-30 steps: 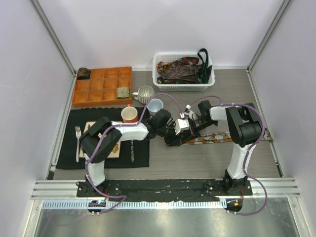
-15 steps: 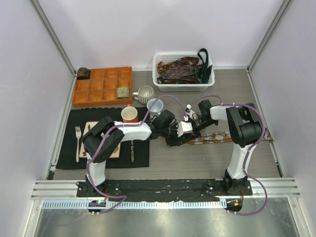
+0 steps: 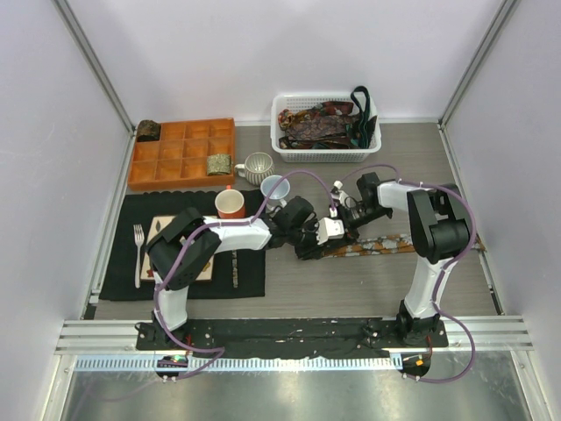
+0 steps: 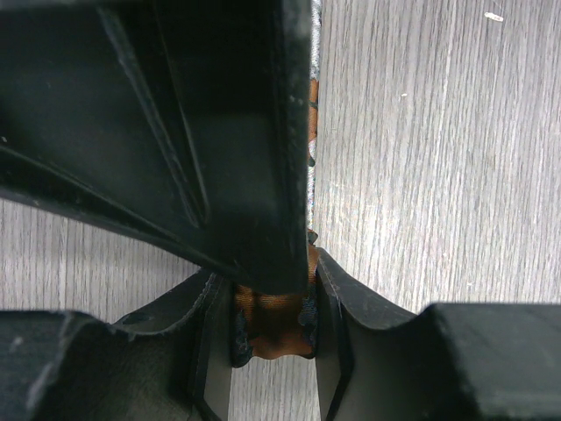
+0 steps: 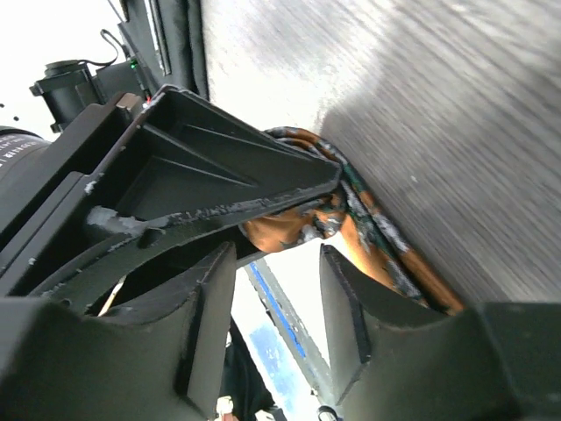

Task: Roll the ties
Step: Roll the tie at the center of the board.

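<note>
A rust-and-olive patterned tie [image 3: 386, 246] lies flat across the table, running right from the two grippers. In the left wrist view its orange end [image 4: 263, 317] is pinched between the jaws of my left gripper [image 4: 273, 331], which is shut on it. My left gripper [image 3: 307, 240] meets my right gripper [image 3: 338, 230] at the table's middle. In the right wrist view my right gripper [image 5: 276, 263] stands open, nothing between its fingers [image 5: 346, 298]. The bunched tie [image 5: 368, 235] lies just beyond them, under the left gripper's finger [image 5: 219, 175]. More ties [image 3: 317, 123] fill the basket.
White basket [image 3: 326, 157] at the back. An orange divided tray [image 3: 175, 154] at back left holds a rolled coil [image 3: 218, 164]; another coil [image 3: 147, 131] sits at its corner. Three cups [image 3: 258, 167] [image 3: 274, 187] [image 3: 230, 203], then a black mat [image 3: 118, 263] with a fork [image 3: 138, 250].
My right gripper has opened and let go of the tie end, rising slightly. The left gripper stays shut on the tie.
</note>
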Action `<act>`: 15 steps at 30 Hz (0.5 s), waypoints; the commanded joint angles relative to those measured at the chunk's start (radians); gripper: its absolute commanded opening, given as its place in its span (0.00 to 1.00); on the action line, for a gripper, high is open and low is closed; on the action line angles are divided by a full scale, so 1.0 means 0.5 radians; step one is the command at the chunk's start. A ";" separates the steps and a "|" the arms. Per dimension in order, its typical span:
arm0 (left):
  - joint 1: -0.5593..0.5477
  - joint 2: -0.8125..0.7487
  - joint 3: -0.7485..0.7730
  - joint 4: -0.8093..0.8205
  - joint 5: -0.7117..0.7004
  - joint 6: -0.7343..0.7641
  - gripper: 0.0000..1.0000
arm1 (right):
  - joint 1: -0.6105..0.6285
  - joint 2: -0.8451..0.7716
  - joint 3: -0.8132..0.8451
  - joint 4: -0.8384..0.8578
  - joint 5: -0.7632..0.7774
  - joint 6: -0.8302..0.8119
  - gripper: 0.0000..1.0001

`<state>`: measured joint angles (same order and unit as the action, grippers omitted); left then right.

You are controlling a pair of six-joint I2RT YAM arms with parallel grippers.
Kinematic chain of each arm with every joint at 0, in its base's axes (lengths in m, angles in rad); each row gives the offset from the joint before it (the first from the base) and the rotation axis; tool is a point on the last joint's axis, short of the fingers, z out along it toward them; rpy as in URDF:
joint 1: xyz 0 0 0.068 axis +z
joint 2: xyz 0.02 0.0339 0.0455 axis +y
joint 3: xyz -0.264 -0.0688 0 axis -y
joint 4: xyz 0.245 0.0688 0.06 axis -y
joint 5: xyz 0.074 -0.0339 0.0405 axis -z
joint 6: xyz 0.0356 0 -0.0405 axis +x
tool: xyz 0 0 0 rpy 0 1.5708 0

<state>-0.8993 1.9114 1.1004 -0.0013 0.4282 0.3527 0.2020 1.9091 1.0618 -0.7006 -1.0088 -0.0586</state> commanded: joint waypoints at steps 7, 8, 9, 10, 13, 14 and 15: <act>0.001 0.120 -0.001 -0.252 -0.148 0.056 0.30 | 0.078 0.017 -0.025 0.168 -0.057 0.090 0.36; -0.002 0.123 0.002 -0.255 -0.148 0.056 0.30 | 0.078 0.023 -0.031 0.180 -0.041 0.090 0.35; 0.001 0.123 0.005 -0.261 -0.151 0.049 0.31 | 0.081 0.044 -0.037 0.180 -0.026 0.083 0.32; -0.002 0.123 0.011 -0.267 -0.148 0.046 0.31 | 0.078 0.050 -0.044 0.180 -0.010 0.077 0.28; -0.002 0.110 0.011 -0.273 -0.145 0.046 0.32 | 0.081 0.090 -0.044 0.168 0.045 0.065 0.09; -0.002 0.110 0.008 -0.276 -0.139 0.046 0.32 | 0.075 0.090 -0.041 0.165 0.081 0.059 0.05; 0.001 0.107 0.008 -0.280 -0.142 0.046 0.32 | 0.075 0.093 -0.037 0.159 0.100 0.053 0.01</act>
<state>-0.9009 1.9160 1.1183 -0.0288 0.4206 0.3523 0.2340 1.9408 1.0481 -0.6327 -1.0241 -0.0170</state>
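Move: My left fingers already hold the tie's roll, its middle about 1 cm to the right of that hand's point and level with it. From my half-open right hand the roll lies about 3 cm left, 1 cm back and 2 cm lower. The flat tail of the tie runs off beneath, its middle some 13 cm to the right and 4 cm below. The blue cup stands roughly 18 cm left and 15 cm ahead. I bring my right hand about 1 cm left towards the tie's roll, then sink it about 1 cm, closing its fingers from half open to nearly shut at the roll's right-hand side, where they pinch the fabric. My left hand stays in place and keeps its hold on the roll. ##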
